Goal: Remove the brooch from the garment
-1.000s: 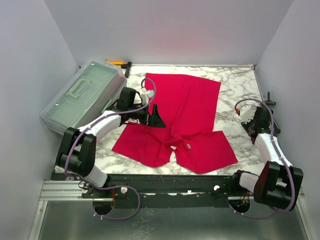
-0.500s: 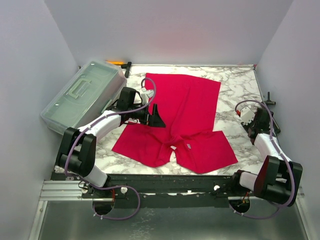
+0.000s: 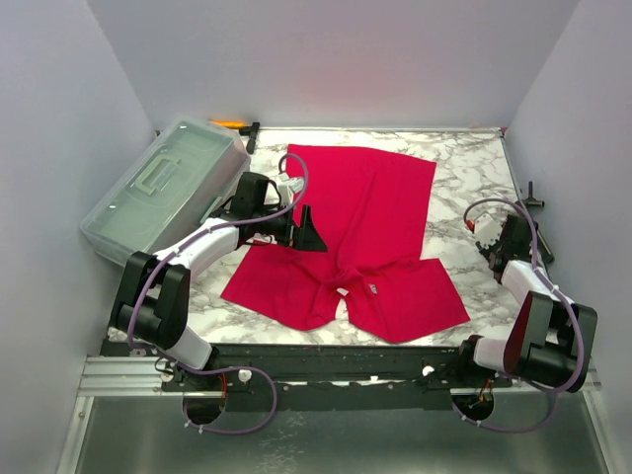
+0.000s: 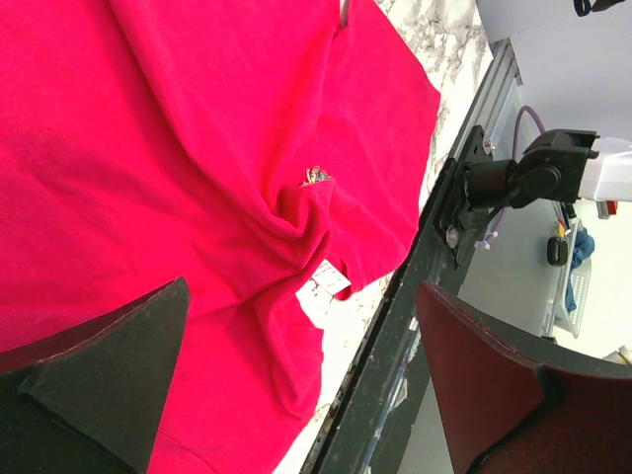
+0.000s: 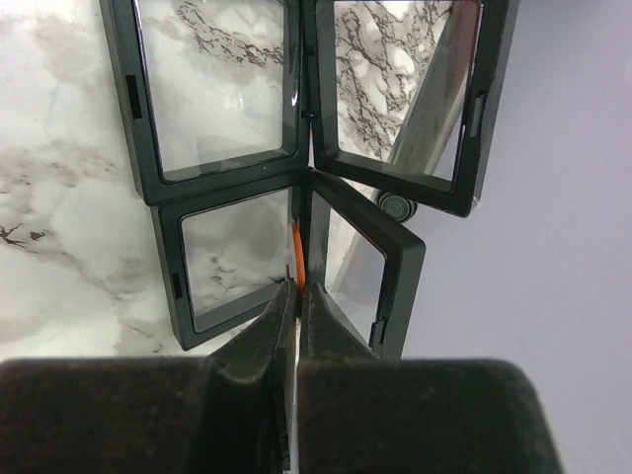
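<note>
The garment (image 3: 365, 227), a bright red T-shirt, lies spread on the marble table, bunched near its neck, where a white label (image 4: 331, 279) shows. The brooch (image 4: 316, 176), small and metallic, sits pinned on the cloth beside that bunched fold. My left gripper (image 3: 308, 235) hovers over the shirt's left part, open, with nothing between its wide-apart fingers (image 4: 99, 380). My right gripper (image 5: 299, 293) is shut at the table's right side, over black-framed clear boxes (image 5: 222, 89). A thin orange sliver (image 5: 294, 252) shows just at its tips; whether it is gripped I cannot tell.
A clear lidded plastic case (image 3: 163, 188) stands at the back left, an orange-handled tool (image 3: 232, 123) behind it. A black metal rail (image 3: 326, 355) runs along the near edge. Lavender walls close in on both sides and the back.
The right arm's forearm has shifted slightly toward the back, its gripper staying shut over the black frames. The left arm and the shirt have not moved.
</note>
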Controlling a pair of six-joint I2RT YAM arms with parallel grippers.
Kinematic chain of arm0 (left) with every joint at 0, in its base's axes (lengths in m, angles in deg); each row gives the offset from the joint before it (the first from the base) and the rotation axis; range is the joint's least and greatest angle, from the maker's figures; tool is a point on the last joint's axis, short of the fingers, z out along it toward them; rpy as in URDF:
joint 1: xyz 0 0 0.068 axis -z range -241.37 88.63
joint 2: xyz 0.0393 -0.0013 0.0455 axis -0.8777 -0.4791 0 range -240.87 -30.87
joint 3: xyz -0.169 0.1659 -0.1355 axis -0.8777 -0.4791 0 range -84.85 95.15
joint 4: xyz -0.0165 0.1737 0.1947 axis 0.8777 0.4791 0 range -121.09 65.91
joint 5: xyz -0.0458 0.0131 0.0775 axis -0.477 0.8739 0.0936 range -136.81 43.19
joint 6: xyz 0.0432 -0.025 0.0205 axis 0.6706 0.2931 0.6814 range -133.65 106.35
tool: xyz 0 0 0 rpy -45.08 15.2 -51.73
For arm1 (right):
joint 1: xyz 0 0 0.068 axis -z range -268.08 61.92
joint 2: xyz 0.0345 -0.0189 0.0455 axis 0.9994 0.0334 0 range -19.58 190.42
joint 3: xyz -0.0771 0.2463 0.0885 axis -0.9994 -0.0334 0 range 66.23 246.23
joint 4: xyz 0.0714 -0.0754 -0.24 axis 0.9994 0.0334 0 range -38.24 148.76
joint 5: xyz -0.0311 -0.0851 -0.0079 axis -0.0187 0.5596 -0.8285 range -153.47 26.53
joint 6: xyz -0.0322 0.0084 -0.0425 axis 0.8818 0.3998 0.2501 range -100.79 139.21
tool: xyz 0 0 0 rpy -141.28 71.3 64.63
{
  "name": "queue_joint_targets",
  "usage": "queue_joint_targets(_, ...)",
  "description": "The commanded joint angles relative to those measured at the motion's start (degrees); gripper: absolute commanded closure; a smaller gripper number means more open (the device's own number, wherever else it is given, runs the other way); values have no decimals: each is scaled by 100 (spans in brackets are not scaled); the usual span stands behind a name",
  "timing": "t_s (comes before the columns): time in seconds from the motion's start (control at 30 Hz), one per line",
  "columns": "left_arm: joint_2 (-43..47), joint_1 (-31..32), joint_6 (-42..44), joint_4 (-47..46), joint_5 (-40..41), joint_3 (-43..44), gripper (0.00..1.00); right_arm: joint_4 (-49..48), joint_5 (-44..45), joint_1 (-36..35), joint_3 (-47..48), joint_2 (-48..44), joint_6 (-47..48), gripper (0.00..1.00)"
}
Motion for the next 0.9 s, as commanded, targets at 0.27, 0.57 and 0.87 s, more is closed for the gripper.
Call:
queue_joint_targets(0.27, -26, 1, 111, 17, -87, 47, 1, 262, -62, 46, 54, 231, -4, 88)
queue_joint_targets(0.57, -57, 6, 112, 18, -72, 65, 1, 742, -215, 47, 230, 131, -71, 74)
queue_joint_targets(0.87, -97, 6, 86, 17, -79, 98, 1, 1296, -544, 46, 432, -184, -80, 61)
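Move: The brooch is still pinched edge-on in the right fingers. Its goal, the near compartment of the open case, is centred roughly 2 cm below that hand and 1 cm ahead, level sideways. The far compartment lies about 5 cm ahead and 3 cm left of the hand; the near compartment's raised lid, about 2 cm ahead and 3 cm right. For the left hand, the near compartment is some 53 cm right, 1 cm back and 11 cm below. Lower the right gripper about 2 cm into the near compartment while easing it back some 1.5 cm and tipping it slightly farther down, and spread its shut fingers steadily to roughly a third open, so they let go of the brooch. Then start to lift, rising just under 1 cm and drifting a little left, with the fingers still opening. ##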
